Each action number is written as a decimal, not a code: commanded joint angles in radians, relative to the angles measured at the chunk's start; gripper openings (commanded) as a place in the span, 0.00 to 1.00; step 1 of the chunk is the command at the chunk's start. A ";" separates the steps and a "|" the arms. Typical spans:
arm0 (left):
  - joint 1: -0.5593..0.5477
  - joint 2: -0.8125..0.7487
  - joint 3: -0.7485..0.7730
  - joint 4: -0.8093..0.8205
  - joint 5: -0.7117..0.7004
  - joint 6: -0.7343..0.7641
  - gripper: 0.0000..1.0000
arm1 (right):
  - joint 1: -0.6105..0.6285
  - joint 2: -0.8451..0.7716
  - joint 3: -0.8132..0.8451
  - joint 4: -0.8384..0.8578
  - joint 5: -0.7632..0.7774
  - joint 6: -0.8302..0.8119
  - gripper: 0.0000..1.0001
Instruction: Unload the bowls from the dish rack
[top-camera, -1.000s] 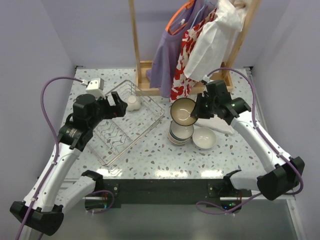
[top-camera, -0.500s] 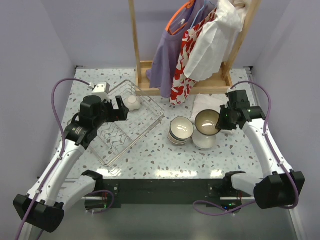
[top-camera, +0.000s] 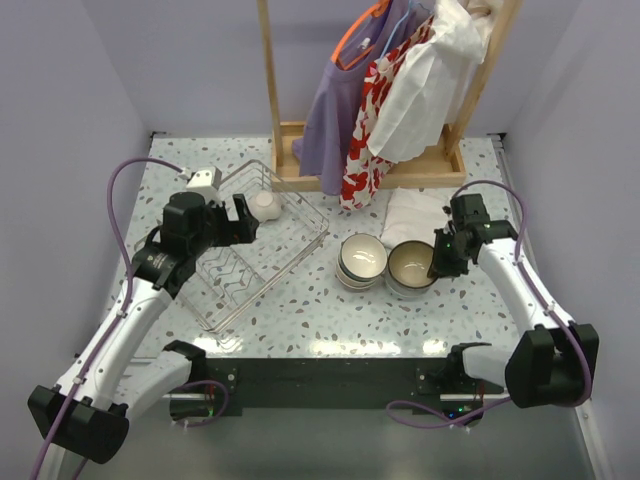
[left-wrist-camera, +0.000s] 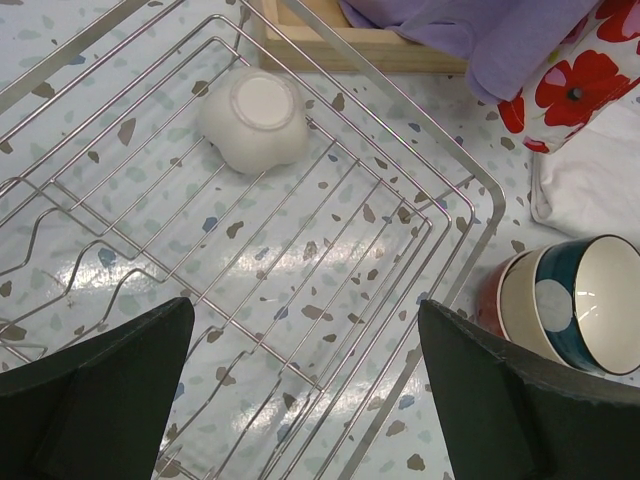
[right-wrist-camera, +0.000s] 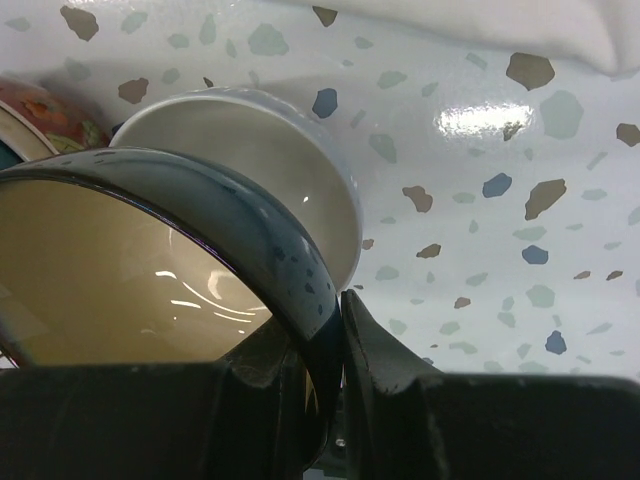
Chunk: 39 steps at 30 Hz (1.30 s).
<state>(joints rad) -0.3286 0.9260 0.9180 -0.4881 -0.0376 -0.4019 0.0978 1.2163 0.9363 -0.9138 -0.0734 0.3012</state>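
Note:
The silver wire dish rack (top-camera: 235, 270) lies at the left, and one white bowl (top-camera: 266, 206) sits upside down in its far corner. My left gripper (top-camera: 243, 218) hangs open well above the rack, near that white bowl (left-wrist-camera: 253, 118), with nothing between its fingers. Right of the rack stands a stack of bowls (top-camera: 362, 260), red and teal-banded among them (left-wrist-camera: 570, 305). My right gripper (top-camera: 437, 262) is shut on the rim of the dark blue bowl (right-wrist-camera: 250, 230), which rests inside another white bowl (right-wrist-camera: 290, 170) on the table.
A wooden clothes stand (top-camera: 300, 150) hung with garments (top-camera: 380, 90) stands at the back. A folded white cloth (top-camera: 415, 210) lies just behind the right-hand bowls. The rack's raised wire rim (left-wrist-camera: 470, 175) runs between the left gripper and the stack.
My right arm carried the dark blue bowl from above the stack, rightward and down onto the white bowl. The left gripper edged slightly toward the upside-down bowl.

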 joint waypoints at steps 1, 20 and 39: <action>0.002 0.002 -0.013 0.029 0.010 -0.012 1.00 | -0.001 0.005 0.007 0.050 -0.051 -0.028 0.08; 0.002 0.042 -0.021 0.008 0.015 -0.040 1.00 | 0.000 0.066 -0.008 0.087 -0.082 -0.043 0.24; 0.002 0.069 -0.004 0.002 0.007 -0.034 1.00 | 0.000 0.002 0.045 0.004 -0.002 -0.047 0.41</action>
<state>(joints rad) -0.3286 0.9894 0.9009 -0.4973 -0.0227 -0.4343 0.0978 1.2549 0.9264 -0.8787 -0.0944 0.2600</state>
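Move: The white bowl that the held blue-grey bowl is going into stands about 6 cm left of the right hand, level with it fore and aft and some 6 cm below. The bowl stack stands about 17 cm left of that hand and 3 cm ahead, and the white towel's middle roughly 13 cm ahead, 1 cm left. The small white bowl left in the dish rack lies some 13 cm ahead of the left hand, 1 cm right and 18 cm below. The blue-grey bowl, still pinched by its right-hand rim, is lowered about 2 cm by the right hand into the white bowl below. The right fingers then open to less than half their range, letting go, and the hand starts up by about 1 cm, with the rim still between the parted fingertips. Meanwhile the empty, wide-open left hand sinks some 3 cm over the rack towards the small white bowl, tipping slightly down. ##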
